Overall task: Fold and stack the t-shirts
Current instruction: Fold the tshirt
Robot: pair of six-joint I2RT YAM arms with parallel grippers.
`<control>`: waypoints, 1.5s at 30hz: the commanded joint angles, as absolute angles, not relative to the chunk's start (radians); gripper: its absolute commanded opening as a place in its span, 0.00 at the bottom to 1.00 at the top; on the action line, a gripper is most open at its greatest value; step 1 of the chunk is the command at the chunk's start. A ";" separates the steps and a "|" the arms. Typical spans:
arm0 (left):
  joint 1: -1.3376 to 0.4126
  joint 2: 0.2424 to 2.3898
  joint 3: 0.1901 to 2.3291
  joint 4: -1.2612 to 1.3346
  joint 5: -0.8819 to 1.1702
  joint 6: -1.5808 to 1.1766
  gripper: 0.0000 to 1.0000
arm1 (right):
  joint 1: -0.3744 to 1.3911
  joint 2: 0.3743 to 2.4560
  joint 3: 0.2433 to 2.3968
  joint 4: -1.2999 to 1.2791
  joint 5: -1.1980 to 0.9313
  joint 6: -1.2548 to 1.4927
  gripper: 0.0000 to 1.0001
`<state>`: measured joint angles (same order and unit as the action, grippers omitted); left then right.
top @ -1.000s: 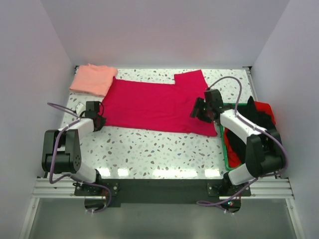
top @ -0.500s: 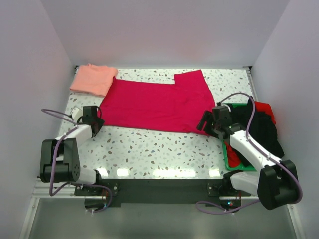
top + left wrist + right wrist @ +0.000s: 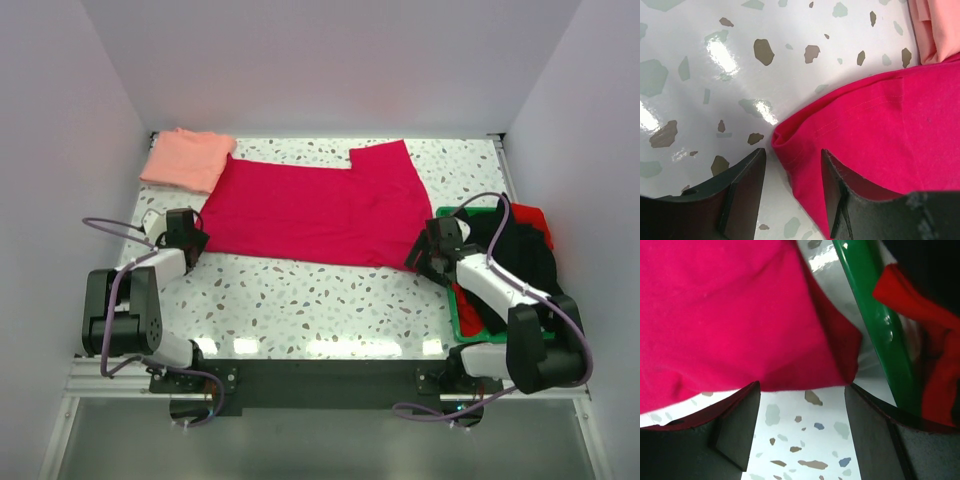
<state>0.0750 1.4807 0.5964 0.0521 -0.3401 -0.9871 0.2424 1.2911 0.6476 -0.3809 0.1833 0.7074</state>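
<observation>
The crimson-red t-shirt [image 3: 310, 210] lies spread flat across the middle of the table. A pale salmon-pink t-shirt [image 3: 185, 160] sits folded at the back left, touching the red one's corner. My left gripper [image 3: 190, 243] is at the red shirt's near-left corner. In the left wrist view it [image 3: 792, 172] is open, and the hemmed corner [image 3: 805, 150] lies loose between the fingers. My right gripper [image 3: 420, 256] is at the shirt's near-right corner. It [image 3: 802, 415] is open over bare table, with the cloth edge [image 3: 790, 375] just past the fingertips.
A green plastic tray [image 3: 452, 300] stands at the right edge, holding dark and red clothes [image 3: 520, 250]. Its rim [image 3: 870, 315] runs close beside my right gripper. Walls close in the table on the left, back and right.
My left gripper has opened and let go of the red shirt's corner. The right arm has drawn back from over the shirt to its near-right corner, and its jaws have opened wider.
</observation>
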 commanded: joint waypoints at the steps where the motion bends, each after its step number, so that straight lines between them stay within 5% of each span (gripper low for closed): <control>1: 0.084 1.509 0.577 0.074 -0.327 -0.994 0.52 | 0.172 1.316 0.663 -0.357 0.199 0.716 0.72; 24: 0.087 1.531 0.587 0.081 -0.308 -1.002 0.50 | 0.058 1.365 0.684 -0.334 0.098 0.657 0.66; 30: 0.086 1.552 0.595 0.066 -0.313 -1.011 0.33 | 0.057 1.407 0.712 -0.337 0.097 0.655 0.39; 37: 0.086 1.537 0.603 0.017 -0.337 -1.015 0.00 | 0.057 1.419 0.768 -0.394 0.092 0.638 0.04; 45: 0.086 1.388 0.598 -0.173 -0.414 -1.032 0.00 | 0.052 1.238 0.807 -0.557 0.118 0.588 0.00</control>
<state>0.0784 1.4582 0.6056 -0.0483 -0.3454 -1.0149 0.0597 1.3258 0.7551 -0.4667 0.0925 0.6231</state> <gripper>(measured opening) 0.070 0.051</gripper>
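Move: The folded red t-shirt's right near corner lies about 4 cm right, 1 cm forward and 2 cm below the right hand; the green bin's left rim is about 7 cm to that hand's right, level with it, and the black shirt in the bin some 23 cm right and 2 cm farther out. The shirt's left near corner is just 1 cm ahead of and 1 cm below the left hand, straight between its fingers, with the peach t-shirt about 26 cm ahead and 3 cm to the left. The right hand, open, slides about 4 cm to its right and 2 cm forward along the t-shirt's near edge to the right corner, shoving against the bin's left side, then sinks roughly 2 cm, shuts on the corner and starts to lift it, rising about 3 cm. The left hand hardly shifts at first, dips slightly as its fingers close and pinch the left near corner, then draws it back some 2 cm towards the base. ##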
